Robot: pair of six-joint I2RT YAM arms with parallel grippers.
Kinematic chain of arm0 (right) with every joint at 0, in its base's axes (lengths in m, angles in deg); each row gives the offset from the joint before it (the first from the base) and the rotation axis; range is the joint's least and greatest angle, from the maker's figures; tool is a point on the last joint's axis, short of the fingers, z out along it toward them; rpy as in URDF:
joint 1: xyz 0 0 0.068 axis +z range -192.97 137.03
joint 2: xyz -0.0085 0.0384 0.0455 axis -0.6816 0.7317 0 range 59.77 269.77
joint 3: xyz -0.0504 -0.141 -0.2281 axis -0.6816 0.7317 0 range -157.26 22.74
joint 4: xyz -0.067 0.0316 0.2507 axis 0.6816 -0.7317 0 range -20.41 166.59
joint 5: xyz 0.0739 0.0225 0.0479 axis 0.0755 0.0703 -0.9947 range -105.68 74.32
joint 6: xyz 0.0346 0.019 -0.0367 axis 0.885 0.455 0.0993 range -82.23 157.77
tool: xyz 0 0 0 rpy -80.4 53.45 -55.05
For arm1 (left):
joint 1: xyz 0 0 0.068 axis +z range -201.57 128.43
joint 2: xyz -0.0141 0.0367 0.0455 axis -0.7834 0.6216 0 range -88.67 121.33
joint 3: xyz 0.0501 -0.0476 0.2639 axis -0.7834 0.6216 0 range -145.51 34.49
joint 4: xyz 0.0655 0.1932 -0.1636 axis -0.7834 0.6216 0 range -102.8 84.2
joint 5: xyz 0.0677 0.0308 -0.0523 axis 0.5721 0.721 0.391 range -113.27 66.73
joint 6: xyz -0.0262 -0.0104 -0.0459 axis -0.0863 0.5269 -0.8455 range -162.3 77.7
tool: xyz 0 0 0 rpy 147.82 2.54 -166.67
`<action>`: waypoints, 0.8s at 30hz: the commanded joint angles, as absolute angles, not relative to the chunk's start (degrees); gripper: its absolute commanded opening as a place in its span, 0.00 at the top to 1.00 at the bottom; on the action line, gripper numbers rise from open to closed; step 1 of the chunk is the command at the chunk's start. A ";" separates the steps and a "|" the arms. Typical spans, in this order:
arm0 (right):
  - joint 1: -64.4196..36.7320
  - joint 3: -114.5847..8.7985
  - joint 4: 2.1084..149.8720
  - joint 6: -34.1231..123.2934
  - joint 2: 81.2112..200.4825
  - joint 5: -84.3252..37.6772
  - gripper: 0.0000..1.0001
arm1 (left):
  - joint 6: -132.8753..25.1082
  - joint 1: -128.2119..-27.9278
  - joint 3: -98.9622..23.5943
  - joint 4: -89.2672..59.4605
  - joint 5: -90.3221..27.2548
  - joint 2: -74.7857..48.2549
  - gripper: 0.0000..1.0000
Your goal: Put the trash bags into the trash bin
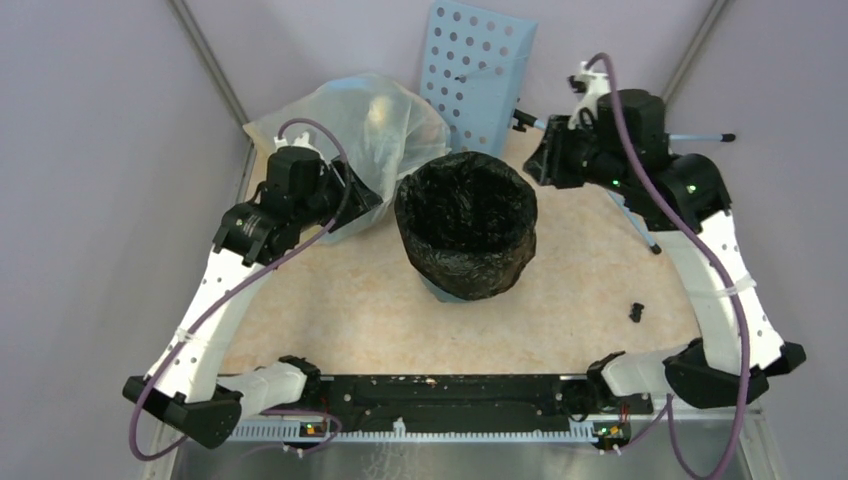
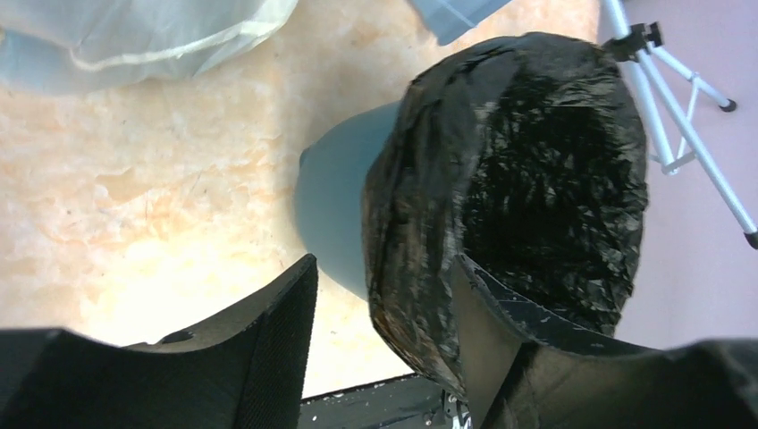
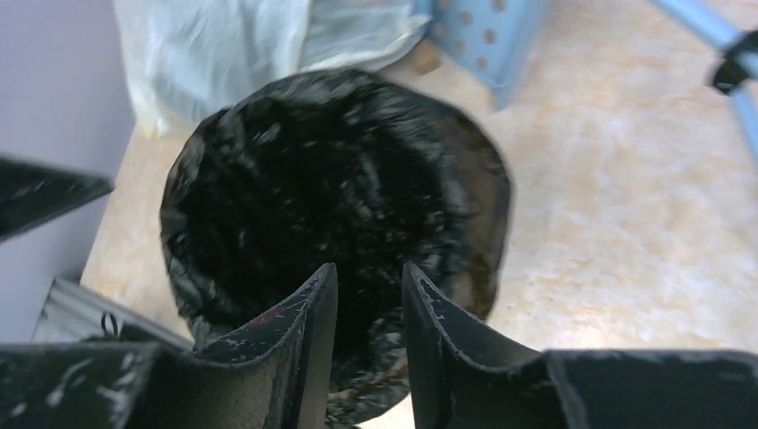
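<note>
The glossy black trash bag lines the round teal trash bin at the table's middle, with its rim folded over the bin's sides. My left gripper is just left of the bin, open and empty. In the left wrist view its fingers stand wide apart, facing the bag and the teal side. My right gripper is off the bin's far right. In the right wrist view its fingers stand a little apart with nothing between them, above the bag.
A large translucent bulging bag lies at the back left, against my left arm. A pale blue panel with round holes leans at the back. A thin white-and-blue stand and a small black piece are at the right.
</note>
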State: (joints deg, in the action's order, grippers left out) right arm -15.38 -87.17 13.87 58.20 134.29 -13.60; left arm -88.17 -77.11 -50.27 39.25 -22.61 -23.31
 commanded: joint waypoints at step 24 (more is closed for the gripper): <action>3.61 -70.33 26.79 56.26 149.46 -15.42 1.00 | -95.57 -70.55 -28.37 16.10 -40.25 -23.44 0.35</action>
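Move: The black bag, draped over the teal bin, lies about 13 cm left of the right hand, 2 cm nearer the base and 25 cm below; the bin's middle is straight beneath, some 32 cm below that hand. From the left hand the bag is roughly 20 cm to the right, level fore and aft, and 12 cm lower. The clear plastic bag stands about 22 cm ahead of the left hand, 5 cm to its left and 22 cm below. No touch can be made out yet: the right hand swings about 13 cm left over the bag's near-right rim, then sinks into its open mouth, some 15 cm down in all, turning about 20 degrees counter-clockwise, tipping its fingers downward and shutting them empty. The left hand, still open, drops about 8 cm beside the bag's left side, easing slightly right towards it and rolling its left side down. ##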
